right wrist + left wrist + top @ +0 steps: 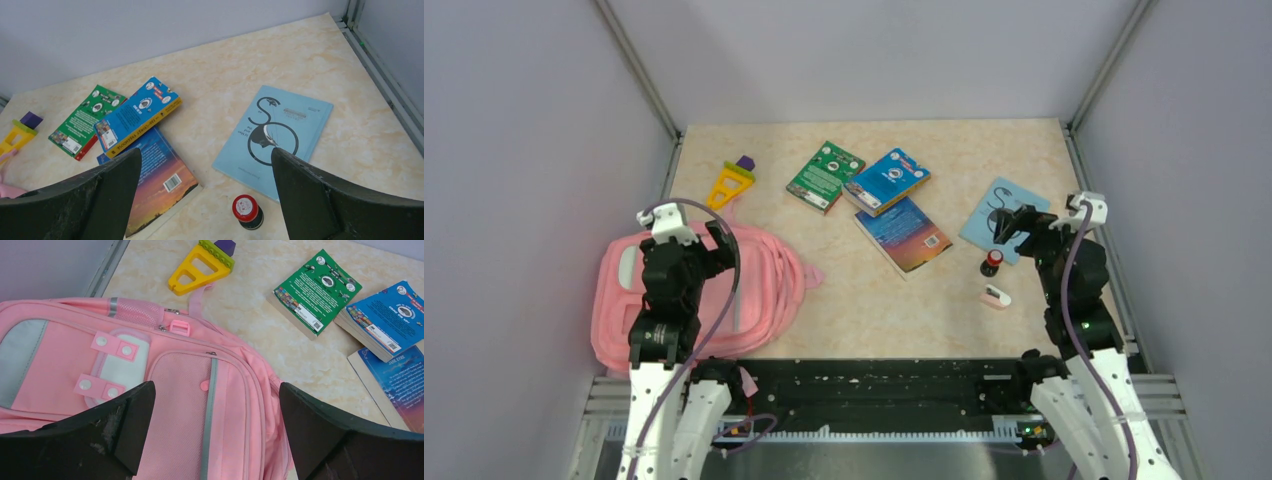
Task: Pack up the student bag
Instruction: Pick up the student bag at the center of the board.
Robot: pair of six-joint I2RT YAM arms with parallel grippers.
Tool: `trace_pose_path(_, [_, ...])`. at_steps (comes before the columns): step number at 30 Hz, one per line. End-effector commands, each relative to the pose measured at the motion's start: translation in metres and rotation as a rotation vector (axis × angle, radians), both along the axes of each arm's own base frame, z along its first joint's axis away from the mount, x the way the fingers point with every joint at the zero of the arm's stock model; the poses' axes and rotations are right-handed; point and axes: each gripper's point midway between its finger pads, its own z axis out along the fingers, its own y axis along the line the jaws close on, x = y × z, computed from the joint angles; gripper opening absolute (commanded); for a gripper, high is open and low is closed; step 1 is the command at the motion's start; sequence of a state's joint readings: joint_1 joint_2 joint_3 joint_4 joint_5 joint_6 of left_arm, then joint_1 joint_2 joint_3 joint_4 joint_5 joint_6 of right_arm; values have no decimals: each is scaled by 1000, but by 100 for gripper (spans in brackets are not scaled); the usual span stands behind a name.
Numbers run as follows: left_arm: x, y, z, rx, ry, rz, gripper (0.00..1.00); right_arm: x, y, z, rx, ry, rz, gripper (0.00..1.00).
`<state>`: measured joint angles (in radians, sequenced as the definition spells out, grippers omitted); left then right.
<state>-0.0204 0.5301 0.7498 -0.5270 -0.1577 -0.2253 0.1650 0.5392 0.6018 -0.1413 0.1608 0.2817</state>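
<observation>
The student bag lies flat at the table's front left, pink with grey-green stripes and white patches. My left gripper hovers over its right half, open, with nothing between the fingers. In the left wrist view the student bag fills the space below the left gripper, and its zippers look closed. My right gripper hangs open over the right side of the table. In the right wrist view the right gripper sits above a red-capped bottle.
A green book, a blue book and a sunset-cover book lie mid-table. At the right are a light blue book, the red-capped bottle and a small pink-white item. A yellow toy lies behind the bag.
</observation>
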Motion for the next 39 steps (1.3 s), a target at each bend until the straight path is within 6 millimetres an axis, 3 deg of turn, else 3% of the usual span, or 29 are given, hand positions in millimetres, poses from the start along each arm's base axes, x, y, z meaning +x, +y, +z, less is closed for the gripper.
trace_pose_path(1, [3,1,16,-28,-41,23,98,-3,-9,16,9,-74,-45,99])
trace_pose_path(8, [6,1,9,-45,-20,29,98,-7,-11,16,20,-87,-58,99])
trace_pose_path(15, [14,-18,-18,-45,111,-90,98,-12,13,24,36,-199,87,99])
trace_pose_path(22, [17,-27,-33,-67,174,-113,96,-12,2,16,33,-178,23,99])
trace_pose_path(27, [15,-65,-50,-68,243,-175,94,-11,-1,12,27,-160,6,99])
trace_pose_path(32, [9,-110,-89,-60,338,-225,94,-11,-6,13,26,-161,-23,98])
trace_pose_path(39, [4,-129,-131,-23,432,-168,93,-12,-13,4,31,-123,-66,98])
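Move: The student bag's middle lies about 10 cm to the left hand's left, 3 cm back and 19 cm below it. The bag's right edge is some 13 cm to the right, about 1 cm ahead and 20 cm down. Beyond it, the green book is about 28 cm ahead and 16 cm right, and the sunset book 13 cm ahead and 33 cm right. From the right hand, that edge is roughly 33 cm left, 3 cm back and 22 cm below. Heading for the student bag's right edge, the left hand first sinks about 5 cm over the bag, then sweeps right while still sinking, about 13 cm right and nearly as far down in all. The wrist tips the fingers down by some 25 degrees and turns clockwise; the fingers stay wide open, not yet touching the bag. ##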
